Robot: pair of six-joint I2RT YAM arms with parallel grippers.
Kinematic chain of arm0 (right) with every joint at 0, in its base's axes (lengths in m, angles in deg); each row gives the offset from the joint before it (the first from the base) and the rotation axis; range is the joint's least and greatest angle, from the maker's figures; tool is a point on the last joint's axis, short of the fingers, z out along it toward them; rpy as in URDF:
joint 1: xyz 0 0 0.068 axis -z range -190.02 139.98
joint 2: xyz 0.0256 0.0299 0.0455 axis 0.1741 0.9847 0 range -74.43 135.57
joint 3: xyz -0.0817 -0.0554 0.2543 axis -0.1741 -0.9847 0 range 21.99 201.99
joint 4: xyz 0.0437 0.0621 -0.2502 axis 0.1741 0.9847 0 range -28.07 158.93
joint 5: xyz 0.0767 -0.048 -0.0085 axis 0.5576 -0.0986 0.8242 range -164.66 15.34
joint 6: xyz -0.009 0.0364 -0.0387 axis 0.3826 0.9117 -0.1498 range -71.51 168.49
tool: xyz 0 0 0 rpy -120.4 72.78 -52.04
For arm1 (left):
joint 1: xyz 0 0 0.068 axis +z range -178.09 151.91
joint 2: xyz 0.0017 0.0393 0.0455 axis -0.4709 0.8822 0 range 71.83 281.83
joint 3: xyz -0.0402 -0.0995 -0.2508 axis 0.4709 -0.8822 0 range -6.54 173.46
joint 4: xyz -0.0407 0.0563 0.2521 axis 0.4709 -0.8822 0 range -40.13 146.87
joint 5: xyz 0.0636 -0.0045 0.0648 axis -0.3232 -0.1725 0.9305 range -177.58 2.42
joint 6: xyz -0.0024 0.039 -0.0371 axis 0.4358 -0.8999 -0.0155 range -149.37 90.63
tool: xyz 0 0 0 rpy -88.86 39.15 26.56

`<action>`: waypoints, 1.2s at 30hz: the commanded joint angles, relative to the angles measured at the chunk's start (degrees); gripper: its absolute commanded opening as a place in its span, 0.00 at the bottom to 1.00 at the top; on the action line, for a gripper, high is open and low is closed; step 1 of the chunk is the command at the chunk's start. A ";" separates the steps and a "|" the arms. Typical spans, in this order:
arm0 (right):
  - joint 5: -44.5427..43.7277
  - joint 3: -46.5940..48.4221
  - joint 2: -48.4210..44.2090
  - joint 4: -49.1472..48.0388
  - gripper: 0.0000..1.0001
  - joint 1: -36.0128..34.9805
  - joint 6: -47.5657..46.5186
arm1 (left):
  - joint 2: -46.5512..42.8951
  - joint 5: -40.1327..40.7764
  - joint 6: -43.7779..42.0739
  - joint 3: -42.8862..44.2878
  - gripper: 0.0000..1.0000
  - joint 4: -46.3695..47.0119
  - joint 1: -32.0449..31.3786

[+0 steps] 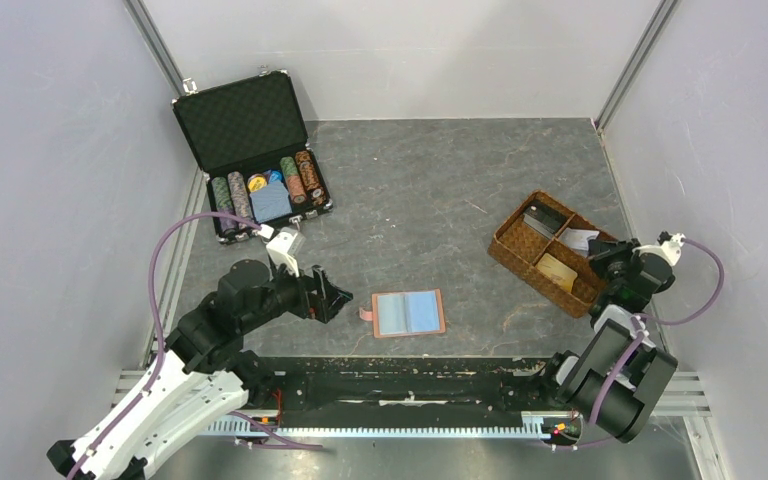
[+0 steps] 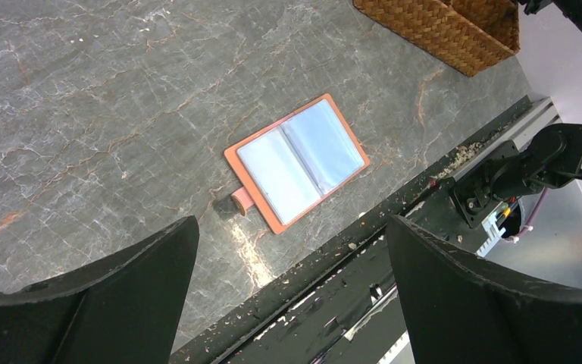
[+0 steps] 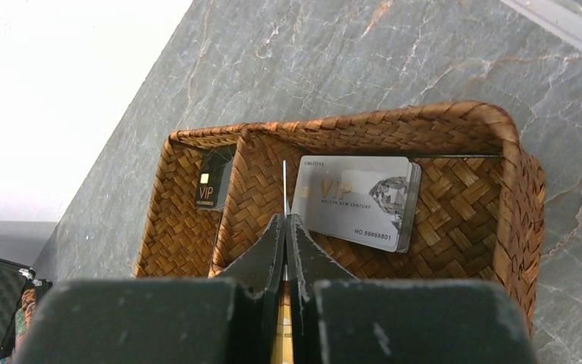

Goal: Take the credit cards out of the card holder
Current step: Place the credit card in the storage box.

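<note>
The card holder (image 1: 408, 313) lies open on the table near the front edge, pale blue sleeves up; it also shows in the left wrist view (image 2: 297, 161) with its snap tab (image 2: 239, 203) at the left. My left gripper (image 1: 332, 297) is open and empty, just left of the holder and above the table (image 2: 292, 227). My right gripper (image 1: 610, 265) is shut on a thin credit card (image 3: 283, 182) held edge-on over the woven tray (image 3: 348, 125). A stack of white credit cards (image 3: 356, 201) and a dark card (image 3: 211, 186) lie in the tray.
The brown woven divided tray (image 1: 508, 248) stands at the right, with a tan card (image 1: 557, 270) in one compartment. An open black chip case (image 1: 250, 125) with striped poker chips (image 1: 300, 178) stands at the back left. A black rail (image 2: 394, 250) runs along the table's near edge.
</note>
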 commanded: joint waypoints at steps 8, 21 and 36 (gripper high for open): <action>0.34 -1.62 4.79 -8.82 0.00 0.36 2.28 | 0.75 0.23 -2.79 -0.04 1.00 1.43 0.06; 1.17 0.92 8.24 -4.40 0.12 0.33 0.48 | 0.66 0.27 -2.86 -0.04 1.00 1.43 0.06; -3.77 9.02 8.03 13.12 0.28 -0.28 -7.80 | 2.05 -0.35 -2.71 0.00 1.00 1.61 0.03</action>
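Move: The right hand already holds the white card on edge over the box. The white card stack it is meant for lies about 3 cm ahead, 1 cm to the right and 6 cm below. The black card is roughly 7 cm ahead and 6 cm left, the yellow card some 3 cm back and 3 cm left, both also about 6 cm down. From the left hand the stack is about 46 cm right, 10 cm ahead and 15 cm lower. The right hand lets go of the white card just over the stack. It first sinks about 2 cm into the box with the card still pinched, then parts its shut fingers to roughly a quarter open while easing a little forward. Last it slips some 1.5 cm to the right, the fingers tipping down by under 10 degrees. ##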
